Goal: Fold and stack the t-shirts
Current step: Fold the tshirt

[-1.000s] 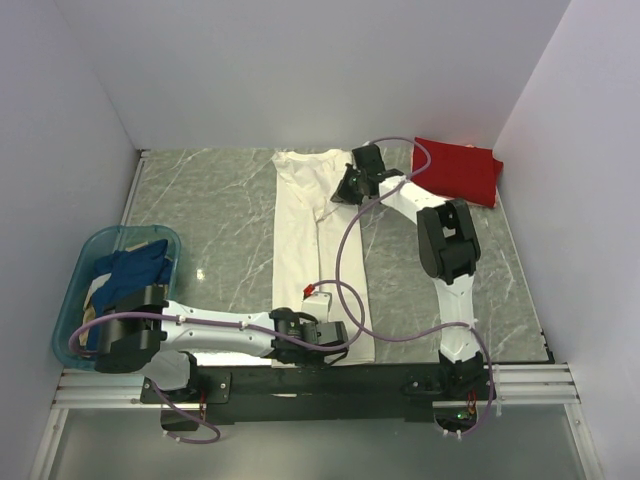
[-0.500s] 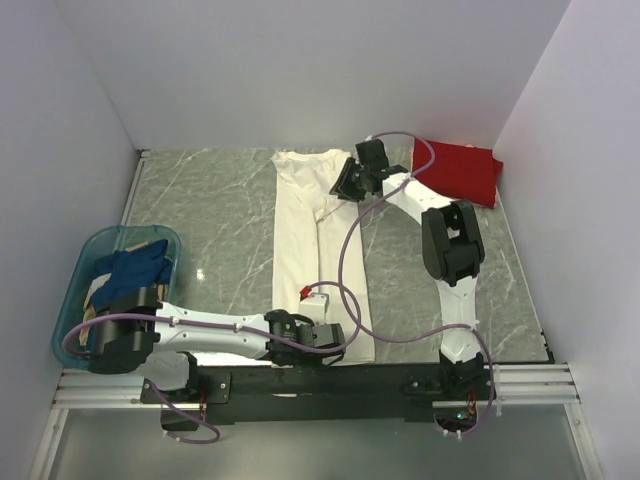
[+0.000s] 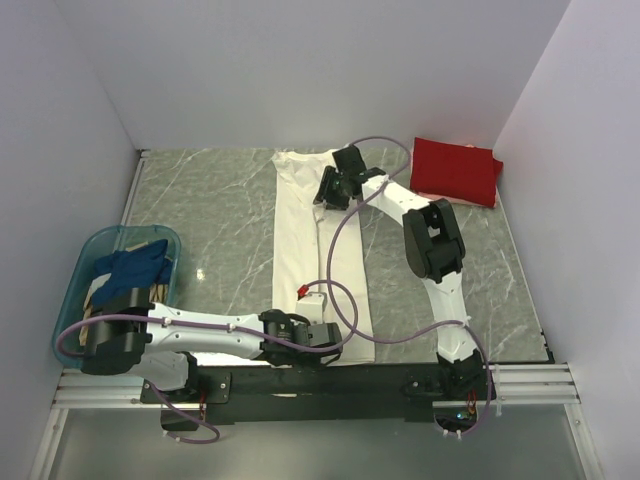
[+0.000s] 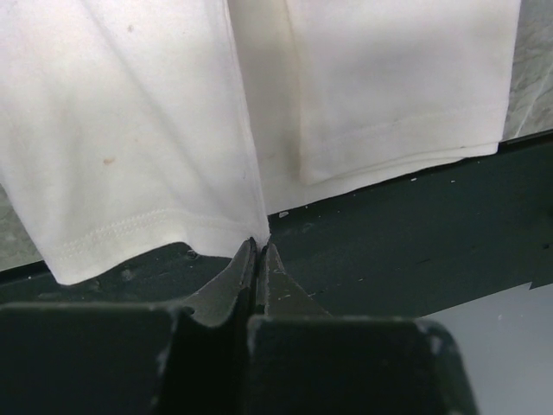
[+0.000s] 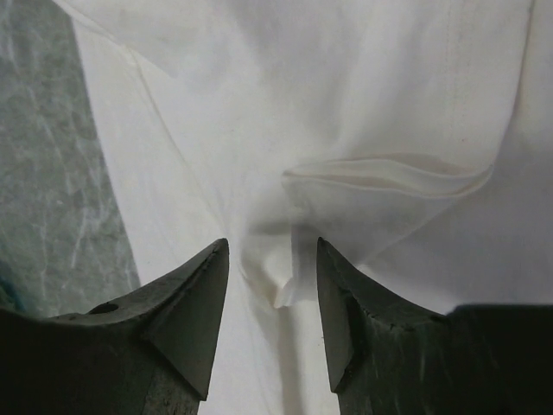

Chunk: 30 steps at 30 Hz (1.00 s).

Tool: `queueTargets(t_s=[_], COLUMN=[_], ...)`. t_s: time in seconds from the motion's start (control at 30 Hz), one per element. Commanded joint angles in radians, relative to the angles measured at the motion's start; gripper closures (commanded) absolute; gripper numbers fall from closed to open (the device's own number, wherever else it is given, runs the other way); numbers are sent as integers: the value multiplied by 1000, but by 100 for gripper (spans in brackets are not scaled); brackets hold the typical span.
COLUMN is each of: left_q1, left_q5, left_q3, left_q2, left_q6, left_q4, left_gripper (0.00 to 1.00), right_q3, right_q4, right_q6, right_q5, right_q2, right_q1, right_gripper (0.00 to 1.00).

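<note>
The cream-white t-shirt (image 3: 298, 240) lies folded into a long strip down the middle of the table. My left gripper (image 3: 325, 340) is at its near hem. In the left wrist view the left gripper (image 4: 257, 244) is shut on the corner of the hem of the cream-white t-shirt (image 4: 130, 130). My right gripper (image 3: 327, 190) is over the shirt's far end, near the collar. In the right wrist view the right gripper (image 5: 270, 251) is open, with its fingers on either side of a small raised pucker of the white cloth (image 5: 285, 290). A folded red t-shirt (image 3: 456, 170) lies at the back right.
A teal plastic basket (image 3: 72, 300) stands at the left edge and holds a dark blue shirt (image 3: 130, 270) and tan cloth. The black mounting rail (image 3: 380, 378) runs along the table's near edge, just past the hem. Walls close in on the left, back and right.
My right gripper has moved left, from the shirt's right edge to over its far end. My left gripper has shifted slightly left at the near hem.
</note>
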<state>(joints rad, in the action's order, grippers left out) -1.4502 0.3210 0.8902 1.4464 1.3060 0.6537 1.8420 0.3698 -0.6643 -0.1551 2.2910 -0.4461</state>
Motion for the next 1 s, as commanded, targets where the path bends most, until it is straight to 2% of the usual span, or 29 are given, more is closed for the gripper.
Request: queueTargets(t_s=[0.0,0.23,0.3,0.33,0.43,0.57,0.97], left_q1=[-10,-10,-10,-10,-12,-10,-10], left_q5=[6,7,7,7,7,9,9], left_q3=[-13,-13,-14,-14,-17,-20,-40], left_q2=[-34,-29,-31,-31,-30,-34,-50], left_q6=[24,24,24,24,26,27,41], left_q4=[-22,-25,-26,-28,-26,-28,-37], left_gripper=[99,99,99,99,99,99,99], right_q3=[56,66,45,31,33,52,-1], right_q4=[47,77,60,55,44,58,35], right_q6=[17,32,28,26,25,28,32], right_q5=[66,120,120,120,118,115,144], right_q2=[16,31,19,15,4,-1,-110], right_q1=[-12,-25,-25,-25,-23,-25,0], right_gripper=[48,51,60,71,87,99,100])
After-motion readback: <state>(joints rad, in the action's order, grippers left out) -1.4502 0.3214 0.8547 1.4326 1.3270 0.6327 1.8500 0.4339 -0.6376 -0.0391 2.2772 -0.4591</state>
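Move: The right hand's open fingers straddle the corner of the t-shirt's folded-in sleeve, which lies about 2 cm below, 1 cm back and 1 cm to the right. The sleeve's opening is roughly 3 cm ahead and 4 cm right of the hand, the shirt's far edge some 13 cm ahead, and the red stack about 30 cm right and 8 cm ahead. From the left hand, the sleeve corner is roughly 43 cm straight ahead. The right fingertips close fully on the white sleeve corner and pinch it, after the open hand has sunk about 2 cm onto the shirt with its left side tilting down slightly. Fingers shut, the hand then rises some 1.5 cm and eases about 1 cm right. The left hand keeps its pinch on the near hem, almost still. ##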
